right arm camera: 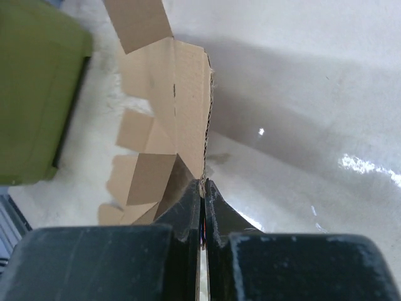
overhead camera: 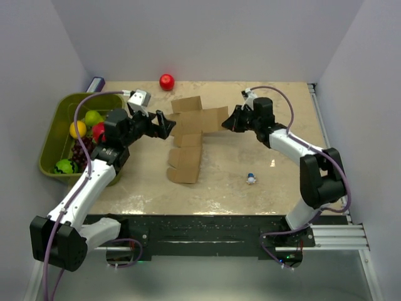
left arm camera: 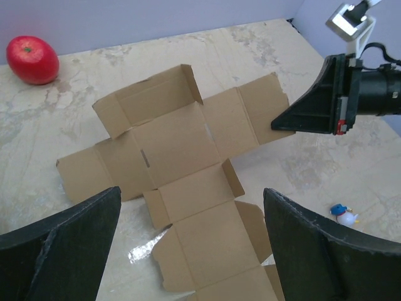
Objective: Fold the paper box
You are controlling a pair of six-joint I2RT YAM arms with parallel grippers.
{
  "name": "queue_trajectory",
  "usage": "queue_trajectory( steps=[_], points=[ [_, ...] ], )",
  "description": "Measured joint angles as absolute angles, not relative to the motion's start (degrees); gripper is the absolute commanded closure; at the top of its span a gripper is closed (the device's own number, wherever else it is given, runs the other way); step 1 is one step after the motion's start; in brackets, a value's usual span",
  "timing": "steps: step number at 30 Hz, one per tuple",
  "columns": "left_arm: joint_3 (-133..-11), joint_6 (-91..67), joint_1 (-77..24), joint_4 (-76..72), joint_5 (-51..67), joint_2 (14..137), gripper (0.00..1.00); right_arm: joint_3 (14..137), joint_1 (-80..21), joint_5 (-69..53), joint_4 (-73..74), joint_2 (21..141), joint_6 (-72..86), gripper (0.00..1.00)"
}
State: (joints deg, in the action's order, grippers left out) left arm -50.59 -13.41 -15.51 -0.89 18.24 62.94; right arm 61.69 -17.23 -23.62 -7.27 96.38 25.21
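The paper box (overhead camera: 191, 128) is a flat, cross-shaped brown cardboard sheet with creased flaps, lying mid-table. One far flap (left arm camera: 188, 78) stands partly upright. My right gripper (overhead camera: 227, 123) is shut on the edge of the sheet's right flap, and the corrugated edge (right arm camera: 204, 125) runs straight into the pinched jaws (right arm camera: 202, 183). In the left wrist view that gripper (left arm camera: 279, 123) bites the flap's corner. My left gripper (overhead camera: 164, 124) hovers at the sheet's left side, open with nothing between its fingers. Its jaws (left arm camera: 191, 194) frame the near panels of the paper box (left arm camera: 178, 144).
A green bin (overhead camera: 51, 141) holding fruit stands at the left edge, also visible in the right wrist view (right arm camera: 31, 94). A red apple (overhead camera: 166, 81) lies by the back wall. A small blue-and-white object (overhead camera: 251, 179) lies on the table to the right of the sheet's near end.
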Motion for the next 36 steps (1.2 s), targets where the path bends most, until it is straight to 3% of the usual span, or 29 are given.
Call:
queue_trajectory(
  steps=[9,17,36],
  points=[
    [-52.9,-13.0,-14.6,-1.2,23.2,63.9,0.00,61.7,-17.2,-30.3,-5.3,87.4,21.5,1.00],
    [-61.0,-17.0,-5.9,-5.9,30.8,68.4,0.00,61.7,-17.2,-38.7,-4.3,83.0,19.4,1.00],
    [-54.9,-16.5,4.2,-6.9,38.6,67.5,0.00,62.3,-17.2,-50.9,-1.6,75.4,19.3,1.00]
  ],
)
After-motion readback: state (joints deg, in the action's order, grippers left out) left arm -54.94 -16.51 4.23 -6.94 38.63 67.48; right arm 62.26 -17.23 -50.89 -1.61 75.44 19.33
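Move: The right fingers are shut on the outer edge of the box blank's right flap, with the blank's centre panel some 14 cm to their left, 4 cm farther out and 5 cm lower. The tail panels lie about 16 cm left and 5 cm back, the blue toy about 9 cm right and 13 cm back. From the open left hand the blank's left flap is roughly 13 cm ahead and 19 cm below, the centre panel 8 cm right of that flap. Keeping its pinch on the right flap, the right hand lifts it some 15 cm and draws it back about 11 cm towards the robot, edging slightly left, while the wrist turns counter-clockwise by about 25 degrees and the fingers tip upwards. The left hand stays wide open and touches nothing: it rises about 7 cm while going forward and a little left, then sinks back about half of that as it swings farther left, ending nearer the raised blank's left flap. ##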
